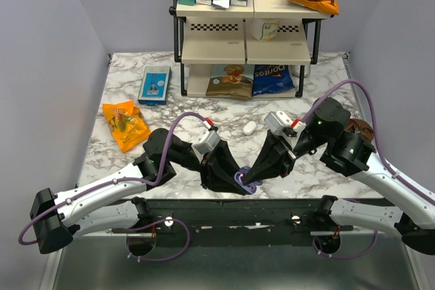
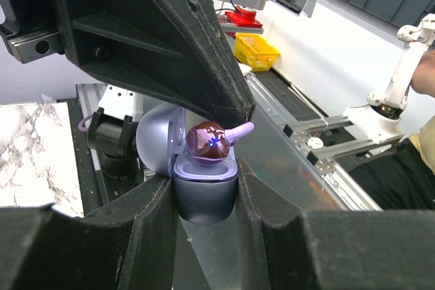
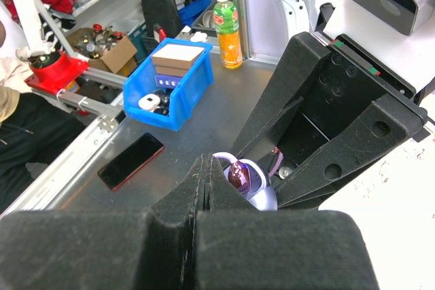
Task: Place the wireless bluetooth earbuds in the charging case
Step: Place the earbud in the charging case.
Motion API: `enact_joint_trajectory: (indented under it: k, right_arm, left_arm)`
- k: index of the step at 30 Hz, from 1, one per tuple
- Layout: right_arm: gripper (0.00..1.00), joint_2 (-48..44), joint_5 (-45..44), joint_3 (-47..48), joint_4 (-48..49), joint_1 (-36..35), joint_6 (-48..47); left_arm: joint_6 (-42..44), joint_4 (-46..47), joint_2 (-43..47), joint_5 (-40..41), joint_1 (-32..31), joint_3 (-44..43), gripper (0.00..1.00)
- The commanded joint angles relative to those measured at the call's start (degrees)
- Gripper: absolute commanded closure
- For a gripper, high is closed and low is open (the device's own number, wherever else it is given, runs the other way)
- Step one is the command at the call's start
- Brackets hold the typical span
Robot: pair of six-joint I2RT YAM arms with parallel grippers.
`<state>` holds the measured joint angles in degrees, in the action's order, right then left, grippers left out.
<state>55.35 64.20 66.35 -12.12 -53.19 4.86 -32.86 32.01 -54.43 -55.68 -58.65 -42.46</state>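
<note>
At the table's near edge, my left gripper (image 1: 237, 183) is shut on the charging case (image 2: 202, 198), a round lavender-blue case held upright between its fingers (image 2: 146, 232). The lid (image 2: 155, 142) stands open to the left. One glossy purple earbud (image 2: 208, 142) with a blue light sits in the case's pale mouth, its lavender ring tip (image 2: 240, 129) pointing right. My right gripper (image 3: 206, 166) comes in from above, its jaws pressed together close to that ring tip (image 3: 226, 159). The earbud (image 3: 238, 176) and the case (image 3: 264, 198) lie just beyond its fingertips.
A white oval case (image 1: 249, 128) lies mid-table. An orange snack bag (image 1: 124, 124) and a blue box (image 1: 154, 85) lie at the left. A three-tier rack (image 1: 245, 35) with boxes and chip bags stands at the back. A brown object (image 1: 361, 128) sits behind the right arm.
</note>
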Motion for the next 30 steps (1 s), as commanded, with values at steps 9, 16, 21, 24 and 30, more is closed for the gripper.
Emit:
enact_joint_trajectory:
  k: [9,16,21,24,30]
  right_arm:
    - [0.98,2.0,1.1,1.1,-3.3,-0.2,-0.6]
    - [0.9,1.1,-0.7,0.7,-4.8,-0.2,-1.8]
    - [0.78,0.8,-2.3,0.7,-6.2,-0.2,-2.6]
    - [0.71,0.6,-3.2,0.8,-6.6,-0.2,-2.9]
    - [0.63,0.0,-6.5,1.4,-7.7,-0.2,-3.8]
  left_arm:
    - [0.1,5.0,-0.1,0.6,-0.8,-3.1,1.0]
    - [0.1,4.9,0.4,0.6,-0.9,-3.2,1.0]
    - [0.0,4.8,0.6,0.9,-1.0,-3.4,1.0]
    - [0.0,4.8,0.6,1.0,-1.2,-3.6,0.99]
    - [0.2,4.6,0.7,1.2,-1.4,-3.4,0.99]
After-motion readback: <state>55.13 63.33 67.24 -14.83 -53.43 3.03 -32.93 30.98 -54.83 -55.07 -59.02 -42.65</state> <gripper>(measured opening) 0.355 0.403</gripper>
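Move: The earbud sits at the mouth of the case, roughly 1 cm below the right hand's shut fingertips and 1 cm to their left. The case body is about 2 cm below that hand and 1 cm to its left, with its open lid about 2 cm farther out than the body. From the left hand, which already grips the case, the earbud is about 1 cm right and 2 cm up. Staying in place above the case, within about half a centimetre, the right hand spreads its fingers from shut to roughly a third open. Its lower fingertip stays close over the earbud while the other parts from it. The left hand keeps its pinch on the case body and holds it practically still. ##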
